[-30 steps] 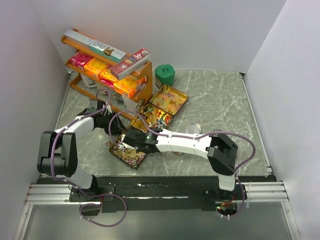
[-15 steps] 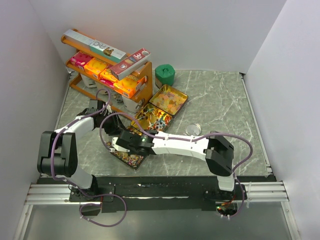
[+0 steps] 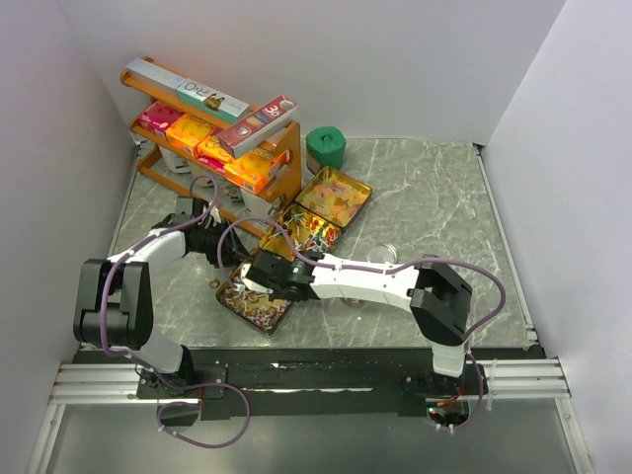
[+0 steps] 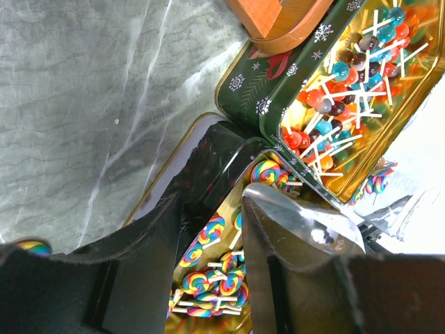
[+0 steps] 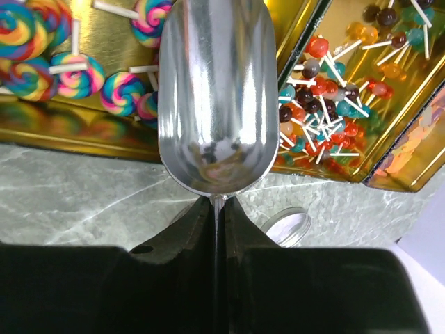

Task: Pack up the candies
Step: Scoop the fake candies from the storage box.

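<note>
Three gold tins of candies lie in a diagonal row. The nearest tin (image 3: 229,298) holds rainbow swirl lollipops (image 5: 69,73) (image 4: 208,233). The middle tin (image 3: 265,240) holds red and blue ball lollipops (image 4: 348,76) (image 5: 320,97), and the far tin (image 3: 366,191) holds orange-yellow candies (image 5: 410,149). My right gripper (image 3: 259,279) (image 5: 219,205) is shut on the handle of a metal scoop (image 5: 214,97) (image 4: 306,216). The scoop is empty and hangs over the swirl tin's edge. My left gripper (image 3: 222,252) (image 4: 208,198) stands open over that tin's far-left corner, and I cannot tell whether it touches.
A wooden rack (image 3: 286,158) with orange and pink boxes stands at the back left, close behind the tins. A green container (image 3: 324,148) sits behind the far tin. A small round clear lid (image 3: 382,255) (image 5: 292,229) lies right of the tins. White walls close in on three sides.
The right gripper with the scoop swung left across the swirl tin half a second ago and has come back to the right. The left arm has not moved.
</note>
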{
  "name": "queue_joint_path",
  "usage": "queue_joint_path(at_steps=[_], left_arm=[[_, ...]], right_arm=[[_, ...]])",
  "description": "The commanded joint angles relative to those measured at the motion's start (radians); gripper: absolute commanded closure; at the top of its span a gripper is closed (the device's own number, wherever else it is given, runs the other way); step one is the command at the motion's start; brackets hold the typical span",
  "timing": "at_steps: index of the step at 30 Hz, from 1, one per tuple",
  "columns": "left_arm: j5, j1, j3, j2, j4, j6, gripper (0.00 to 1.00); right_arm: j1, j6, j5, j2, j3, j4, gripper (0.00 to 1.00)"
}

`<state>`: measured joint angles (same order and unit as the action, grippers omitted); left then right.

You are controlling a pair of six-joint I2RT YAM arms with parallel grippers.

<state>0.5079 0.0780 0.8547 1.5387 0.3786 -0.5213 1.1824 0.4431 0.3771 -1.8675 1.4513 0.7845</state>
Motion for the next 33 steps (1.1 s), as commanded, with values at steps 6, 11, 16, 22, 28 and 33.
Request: queue_joint_path(at_steps=[6,11,16,22,28,33], left_arm=[[0.018,0.003,0.006,-0.012,-0.018,-0.011,0.55],[0.023,0.003,0.007,-0.012,-0.021,-0.013,0.55],[0.021,0.003,0.006,-0.012,-0.017,-0.008,0.55],[0.023,0.003,0.004,-0.011,-0.015,-0.011,0.56],[0.021,0.003,0.003,-0.009,-0.01,-0.014,0.57],[0.018,0.003,0.0,-0.014,-0.006,-0.02,0.59]], right_arm=[[0.031,0.103,-0.107,0.059,-0.034,-0.021,1.0],[0.039,0.138,-0.158,0.047,-0.034,-0.016,1.0],[0.04,0.128,-0.205,0.007,0.009,-0.018,1.0],[0.04,0.102,-0.268,-0.044,0.041,-0.045,1.0],[0.04,0.074,-0.326,-0.077,0.067,-0.061,1.0],[0.037,0.022,-0.411,-0.13,0.147,-0.018,1.0]])
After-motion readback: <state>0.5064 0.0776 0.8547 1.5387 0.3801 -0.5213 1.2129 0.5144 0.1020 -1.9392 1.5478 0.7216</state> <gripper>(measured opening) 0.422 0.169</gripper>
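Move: My right hand holds the empty metal scoop, its nose pointing left over the far corner of the lollipop tray. The swirl lollipops in that tray lie about 11 cm to my right hand's left, 2 cm back and 8 cm below. The stick-candy tray sits some 14 cm ahead and 1 cm right, the storage box roughly 14 cm right and 3 cm back. From my left hand the lollipops are about 10 cm back, 3 cm right and 5 cm lower. I sweep the scoop left and somewhat back across the lollipop tray with my right hand, about 6 or 7 cm left and 3 cm back, running its lip in under the lollipops towards the tray's left side. Meanwhile I swing the scoop some 12 degrees counter-clockwise and tip its nose up a little, keeping my grip on the handle. ##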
